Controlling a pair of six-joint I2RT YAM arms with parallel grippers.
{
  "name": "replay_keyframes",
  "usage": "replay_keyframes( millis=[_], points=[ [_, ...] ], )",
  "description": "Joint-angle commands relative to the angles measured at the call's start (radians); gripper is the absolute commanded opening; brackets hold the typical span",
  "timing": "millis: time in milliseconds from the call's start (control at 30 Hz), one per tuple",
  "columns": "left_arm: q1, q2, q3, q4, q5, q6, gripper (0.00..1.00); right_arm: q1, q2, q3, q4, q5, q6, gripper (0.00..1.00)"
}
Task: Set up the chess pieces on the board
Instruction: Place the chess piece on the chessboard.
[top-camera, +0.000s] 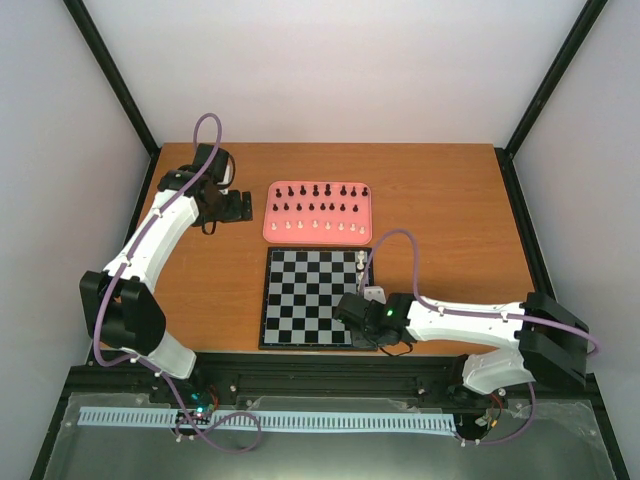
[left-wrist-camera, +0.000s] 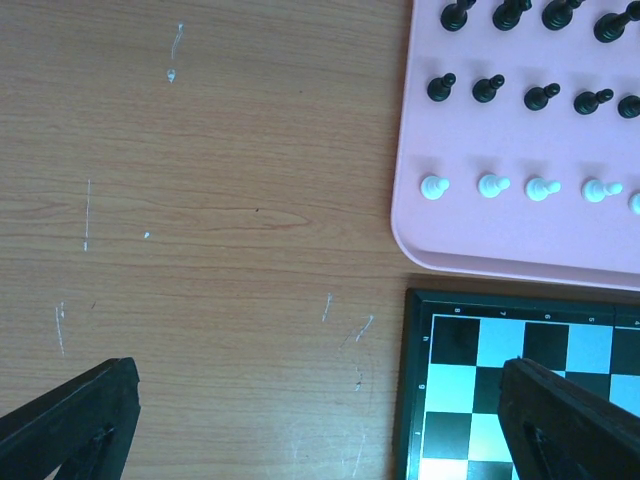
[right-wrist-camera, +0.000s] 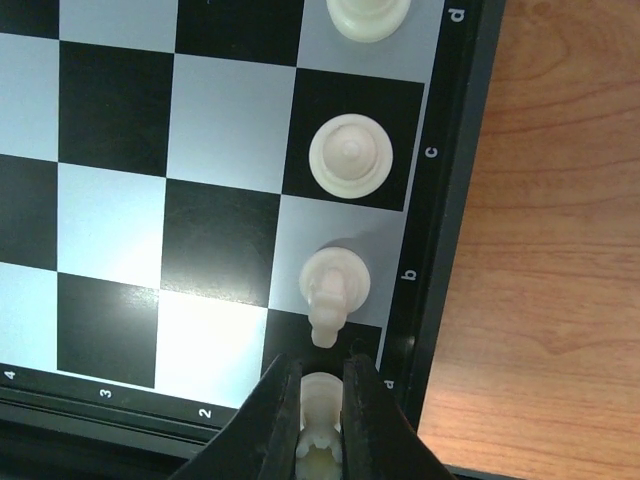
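Note:
The board (top-camera: 312, 298) lies at the front edge of the table, and its corner also shows in the left wrist view (left-wrist-camera: 412, 400). My right gripper (right-wrist-camera: 321, 415) is just starting to open at a cream-white rook (right-wrist-camera: 320, 400) over the board's near right corner square, low over it (top-camera: 362, 325). Three more white pieces stand up the same edge file: one with its top leaning toward the gripper (right-wrist-camera: 335, 283), a round-headed one (right-wrist-camera: 350, 153) and one cut off at the frame top (right-wrist-camera: 368, 15). My left gripper (left-wrist-camera: 320, 430) (top-camera: 235, 207) hangs open over bare wood, left of the board.
A pink tray (top-camera: 270, 215) behind the board holds two rows of black pieces (top-camera: 316, 191) and a row of white pawns (top-camera: 315, 227); the same tray (left-wrist-camera: 500, 245) and pawns (left-wrist-camera: 490, 185) show in the left wrist view. Black frame posts stand at the table's corners.

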Motion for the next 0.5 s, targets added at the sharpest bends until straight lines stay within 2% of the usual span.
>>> replay_keyframes(
  millis=[0,467],
  points=[
    [-0.005,0.01,0.009,0.021,0.003,-0.01,1.0,-0.009,0.018,0.027,0.015,0.004,-0.011,0.13],
    [-0.005,0.009,0.009,0.019,0.002,-0.009,1.0,-0.01,0.015,0.059,-0.016,0.004,-0.028,0.37]
  ],
)
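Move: The white rook is already between the right hand's closed fingers, on the board's near right corner square, its middle roughly 1 cm below the hand point. Ahead in the same column stand the white knight, about 3 cm on, the white bishop some 5 cm on, and another white piece about 8 cm on. From the idle left hand, the rook lies roughly 24 cm back, 26 cm right and 16 cm below. The white rook is released on the corner square: the right hand's fingers, pointing down on either side of it, open to about a third of their range. The hand stays low around the piece without lifting, drifting only about half a centimetre to the left, with hardly any turn. ##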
